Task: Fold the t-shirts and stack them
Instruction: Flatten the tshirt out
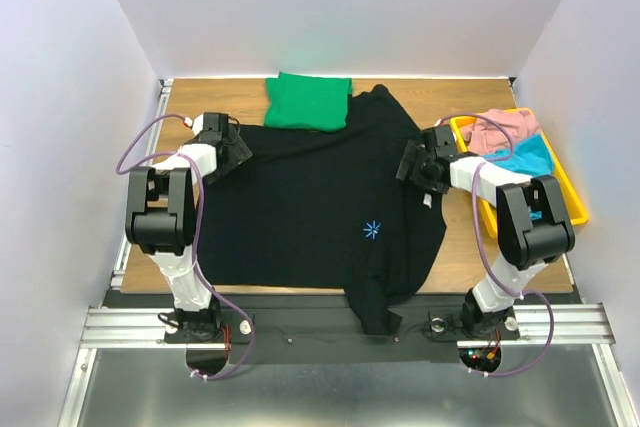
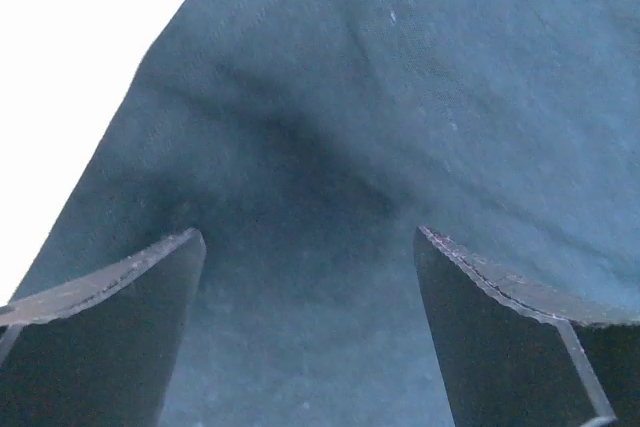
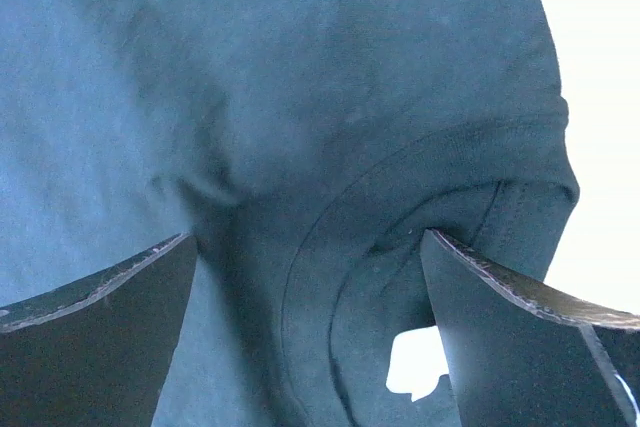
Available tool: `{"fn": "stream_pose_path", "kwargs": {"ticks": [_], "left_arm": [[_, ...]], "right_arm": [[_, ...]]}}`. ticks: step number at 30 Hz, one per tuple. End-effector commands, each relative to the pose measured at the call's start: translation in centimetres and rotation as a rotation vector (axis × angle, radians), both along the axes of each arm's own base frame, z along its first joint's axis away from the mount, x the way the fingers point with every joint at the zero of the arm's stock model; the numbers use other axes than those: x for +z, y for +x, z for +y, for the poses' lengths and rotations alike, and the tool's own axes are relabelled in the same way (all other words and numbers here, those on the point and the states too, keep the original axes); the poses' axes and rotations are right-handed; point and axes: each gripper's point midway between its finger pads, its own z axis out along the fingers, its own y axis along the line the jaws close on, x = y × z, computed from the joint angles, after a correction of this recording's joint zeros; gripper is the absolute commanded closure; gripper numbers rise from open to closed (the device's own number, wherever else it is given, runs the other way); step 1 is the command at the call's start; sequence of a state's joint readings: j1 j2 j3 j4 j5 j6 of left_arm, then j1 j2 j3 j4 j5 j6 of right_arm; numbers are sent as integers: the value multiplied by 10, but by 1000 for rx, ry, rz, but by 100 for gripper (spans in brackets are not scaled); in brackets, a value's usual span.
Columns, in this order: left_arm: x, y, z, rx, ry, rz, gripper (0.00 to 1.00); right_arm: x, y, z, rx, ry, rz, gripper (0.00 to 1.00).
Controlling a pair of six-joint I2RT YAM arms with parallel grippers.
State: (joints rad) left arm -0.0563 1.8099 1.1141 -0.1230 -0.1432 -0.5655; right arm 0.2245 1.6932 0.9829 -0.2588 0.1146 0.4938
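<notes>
A large black t-shirt [image 1: 310, 207] lies spread over the table, its light-blue starburst print [image 1: 372, 230] right of centre; one part hangs over the front edge. A folded green t-shirt [image 1: 308, 101] sits at the back. My left gripper [image 1: 232, 152] hovers open over the black shirt's left edge; the left wrist view shows only dark cloth [image 2: 330, 147] between its fingers [image 2: 120, 337]. My right gripper [image 1: 420, 165] stands open over the shirt's right side, at the collar [image 3: 430, 207], where a white neck tag [image 3: 415, 367] shows.
A yellow bin [image 1: 565, 182] at the right holds pink cloth [image 1: 500, 130] and turquoise cloth [image 1: 528, 159]. White walls enclose the wooden table [image 1: 200, 97] on three sides. A metal rail [image 1: 320, 325] runs along the front.
</notes>
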Motion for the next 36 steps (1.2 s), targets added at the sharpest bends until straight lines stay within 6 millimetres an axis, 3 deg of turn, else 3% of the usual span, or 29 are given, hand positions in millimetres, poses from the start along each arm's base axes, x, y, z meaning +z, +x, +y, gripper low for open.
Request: {"fn": "stream_pose_path", "kwargs": {"ticks": [1,8,14,17,19,21,22,24,25,26,27,28,29,30,31,33,34,35,36], "left_arm": [[-9,5,14,33,38,38,2],[-10,23,12,32,30,30,2],[0,29,11,35,22,11,2],[19,26,11,35,21,-22,1],[41,21,13,47,25,-62,2],[54,12,17,75,31,-74,2],[72,8,19,90,32,-111,2],[78,-8,24,140,32,-104,2],[92,-14,25,160,22,-131,2],[87,-25,25,172,14,-113,2],[96,-31,19,163,-21,-139,2],[98,-36,16,155,-37,-147,2],[84,-49,12,148,-48,-118,2],[83,-54,8,143,-71,-122,2],[88,-63,5,138,-82,-141,2],[68,-86,-7,109,-121,-99,2],[71,-94,-12,90,-136,-116,2],[70,-102,-22,61,-144,-115,2],[53,-120,-24,80,-149,-76,2]], "right_arm": [[-11,12,-22,-88,-4,15,0],[-10,36,-48,-112,-78,-4,0],[7,65,-56,-99,-143,-62,0],[23,70,-50,-65,-126,-97,0],[34,68,-36,25,-79,-116,0],[58,63,-26,70,-64,-169,0],[67,60,-21,90,-65,-189,0],[93,48,-16,109,-66,-249,0],[103,40,-8,119,-56,-268,0],[110,33,-5,112,-38,-277,0],[116,14,0,88,7,-285,0],[115,3,3,87,28,-282,0],[113,-9,12,105,64,-276,0],[103,-36,20,126,92,-250,0],[97,-50,31,135,137,-221,0],[79,-84,48,156,172,-136,0],[78,-96,52,163,186,-127,0],[62,-113,55,171,185,-80,0],[54,-133,69,217,192,-41,0]]}}
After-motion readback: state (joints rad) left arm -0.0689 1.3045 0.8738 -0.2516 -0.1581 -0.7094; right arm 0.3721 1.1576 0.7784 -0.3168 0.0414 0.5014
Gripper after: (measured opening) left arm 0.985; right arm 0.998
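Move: Across the spread black t-shirt, both open hands have their tips down at the cloth. The shirt's middle lies about 15 cm back and 26 cm right of the left hand, and some 10 cm back and 30 cm left of the right hand. The folded green t-shirt sits 19 cm ahead and 23 cm right of the left hand. From the right hand, the white neck label is 6 cm back and 3 cm right, and the blue star print 17 cm back and 13 cm left. Skimming forward at cloth height, fingers wide open, both hands push the black shirt outwards: the left about 3 cm, the right about 6 cm while veering 4 cm right. Both then lift off and sweep back quickly over the shirt, wrists tipping up. The right also swings left towards the blue star, and both sink slightly at the end. ##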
